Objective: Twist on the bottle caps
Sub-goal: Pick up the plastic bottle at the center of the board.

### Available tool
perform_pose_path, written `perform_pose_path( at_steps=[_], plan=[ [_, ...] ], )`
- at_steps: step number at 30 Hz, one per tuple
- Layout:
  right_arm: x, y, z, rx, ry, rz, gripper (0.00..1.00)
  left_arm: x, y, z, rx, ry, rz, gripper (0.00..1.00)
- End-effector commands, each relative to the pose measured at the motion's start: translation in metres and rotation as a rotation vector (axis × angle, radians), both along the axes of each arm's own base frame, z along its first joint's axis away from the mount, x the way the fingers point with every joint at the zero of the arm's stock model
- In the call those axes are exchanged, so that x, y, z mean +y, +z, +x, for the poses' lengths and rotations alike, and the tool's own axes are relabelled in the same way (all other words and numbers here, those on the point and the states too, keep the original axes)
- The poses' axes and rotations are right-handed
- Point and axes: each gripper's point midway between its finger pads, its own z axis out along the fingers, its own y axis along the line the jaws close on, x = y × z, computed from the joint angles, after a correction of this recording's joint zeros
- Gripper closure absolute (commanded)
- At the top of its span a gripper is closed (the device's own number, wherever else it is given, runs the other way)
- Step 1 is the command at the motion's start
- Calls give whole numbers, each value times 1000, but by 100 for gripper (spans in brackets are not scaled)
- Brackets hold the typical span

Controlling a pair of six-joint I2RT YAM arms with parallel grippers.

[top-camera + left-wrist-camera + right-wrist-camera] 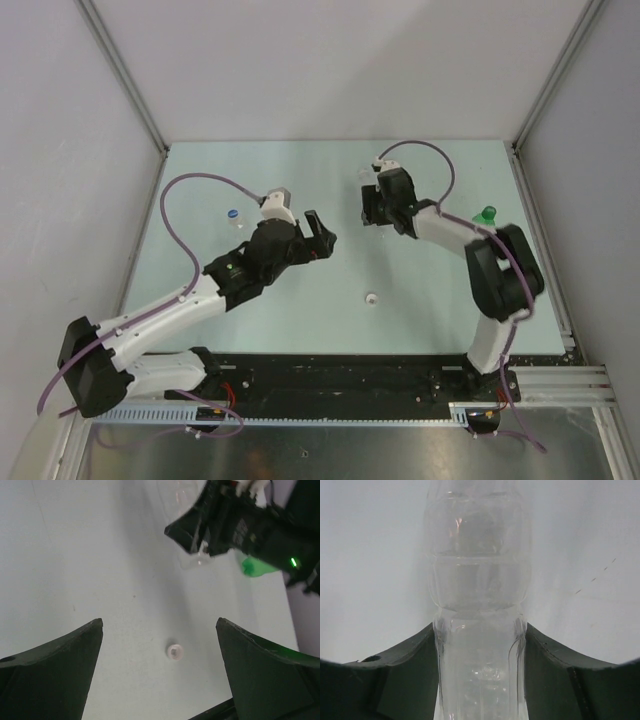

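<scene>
A clear ribbed bottle (479,580) fills the middle of the right wrist view, and my right gripper (479,635) is shut on it, both fingers pressed against its sides. In the top view that gripper (374,214) sits at the back centre of the table. One white cap (371,298) lies loose on the table, and in the left wrist view the same cap (174,651) shows between the tips of my open, empty left gripper (160,622). A green bottle (487,215) stands at the right. Another clear bottle (233,219) with a bluish top stands at the left.
Grey walls close in the pale green table (300,180) on the left, back and right. The right arm's elbow (505,270) rises close to the green bottle. A black rail (340,380) runs along the near edge between the arm bases.
</scene>
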Motion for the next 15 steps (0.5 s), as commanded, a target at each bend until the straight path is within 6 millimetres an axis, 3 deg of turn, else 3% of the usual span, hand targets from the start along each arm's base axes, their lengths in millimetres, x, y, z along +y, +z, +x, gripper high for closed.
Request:
perform_pose_path(
  at_steps=[1,3,7,15],
  plan=[
    [34,113,-30,-332,49,171,44,-12,43,16,-19,91,-192,0],
    [43,136,-56,-407,84,247,43,-17,49,20,-14,101,-223,0],
    [56,163,-97,-508,137,325,43,-33,71,20,-39,49,-297,0],
    [70,192,-148,-633,267,404,42,-32,89,18,-123,64,-497,0]
  ],
)
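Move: In the right gripper the clear bottle is already held near its base, its middle about 4 cm ahead of that hand and 1 cm left. The open left gripper, where it is being taken, is some 18 cm back, 12 left and 14 higher. From the left hand, the bottle is about 22 cm ahead, 11 right, 13 below; the loose white cap 5 back, 11 right, 21 below; the blue-capped bottle 14 ahead, 18 left, 18 below. Sweeping up about 16 cm and back 14, with some 7 to the left, the right hand carries the clear bottle towards the left gripper, keeping its grip and tipping its fingers up roughly 30 degrees; the climb levels off near the end. The wide-open left hand rises 5 cm and shifts right to meet it, its left side rolling down. ##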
